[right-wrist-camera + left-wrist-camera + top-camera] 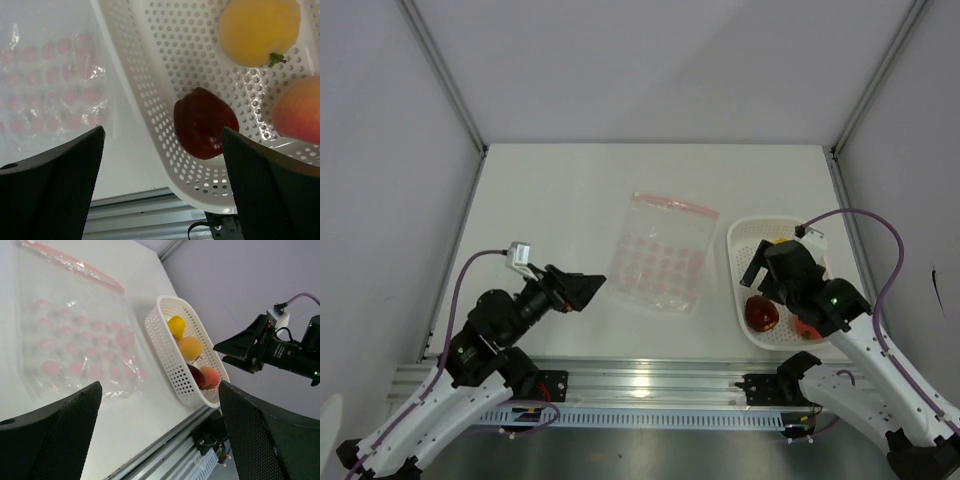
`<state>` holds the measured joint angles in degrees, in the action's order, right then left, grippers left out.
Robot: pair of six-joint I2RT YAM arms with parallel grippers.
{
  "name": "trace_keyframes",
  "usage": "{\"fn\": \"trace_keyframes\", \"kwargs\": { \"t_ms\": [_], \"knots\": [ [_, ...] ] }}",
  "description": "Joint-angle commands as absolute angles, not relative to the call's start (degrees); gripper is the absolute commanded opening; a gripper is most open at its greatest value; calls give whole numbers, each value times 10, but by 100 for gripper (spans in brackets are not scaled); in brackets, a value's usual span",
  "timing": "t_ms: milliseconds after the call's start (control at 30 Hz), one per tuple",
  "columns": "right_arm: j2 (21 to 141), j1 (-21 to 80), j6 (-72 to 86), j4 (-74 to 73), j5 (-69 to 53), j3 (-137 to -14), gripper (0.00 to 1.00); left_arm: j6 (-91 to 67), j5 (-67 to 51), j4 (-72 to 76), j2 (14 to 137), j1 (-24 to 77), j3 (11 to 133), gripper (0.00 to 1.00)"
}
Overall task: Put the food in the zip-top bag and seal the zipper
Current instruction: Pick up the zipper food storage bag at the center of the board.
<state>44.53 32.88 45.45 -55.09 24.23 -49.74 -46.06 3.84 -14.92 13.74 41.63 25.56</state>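
The clear zip-top bag (658,253) with pink dots lies flat mid-table, its pink-red zipper (675,204) on the far edge. The food is in a white perforated basket (740,240) to its right: a dark red piece (205,122), two yellow pieces (260,30) and an orange-red piece (300,110). The left wrist view shows two yellow pieces (176,325), (190,347) in the basket (165,340). My right gripper (162,185) is open, above the basket's near left rim. My left gripper (582,290) is open and empty, just left of the bag's near corner (75,330).
The aluminium rail (640,385) runs along the table's near edge, right below the basket. Grey walls and frame posts (445,75) close in the sides and back. The bag also shows left of the basket in the right wrist view (50,75).
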Motion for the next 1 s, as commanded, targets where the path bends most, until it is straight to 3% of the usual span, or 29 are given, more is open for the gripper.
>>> {"fn": "trace_keyframes", "kwargs": {
  "t_ms": [0, 200, 333, 600, 967],
  "knots": [
    [467, 299, 457, -554, 272, -503, 99, -426, 50, -179, 170, 413, 303, 100],
    [469, 247, 348, -374, 89, -497, 99, -424, -49, -171, 263, 411, 328, 100],
    [515, 216, 314, -259, 28, -508, 99, -433, -100, -166, 314, 401, 344, 100],
    [779, 209, 246, -220, -53, -651, 99, -433, -154, -151, 324, 381, 332, 100],
    [1080, 181, 84, -191, -127, -917, 99, -421, -131, -223, 274, 374, 338, 100]
  ]
}}
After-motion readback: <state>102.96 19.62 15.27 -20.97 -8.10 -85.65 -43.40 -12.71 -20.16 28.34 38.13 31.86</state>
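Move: The zipper bag lies flat, its middle about 12 cm ahead of my right hand, 19 cm to the left and some 13 cm below. The white basket's middle is roughly 10 cm to my right hand's right, 3 cm ahead and 10 cm down; the dark red fruit in it lies about 5 cm right, 4 cm back and 9 cm down. From my left hand the bag's middle is some 15 cm ahead, 16 cm right and 20 cm below. I swing my right hand off the basket's left side, about 26 cm forward and 13 cm left, speeding up once under way, until it hangs over the zipper end of the bag. On the way it turns some 30 degrees counter-clockwise, ending level with its start, fingers wide open and touching nothing. My left hand, also open, dips and shifts right about 4 cm each, then eases slightly back and up. ##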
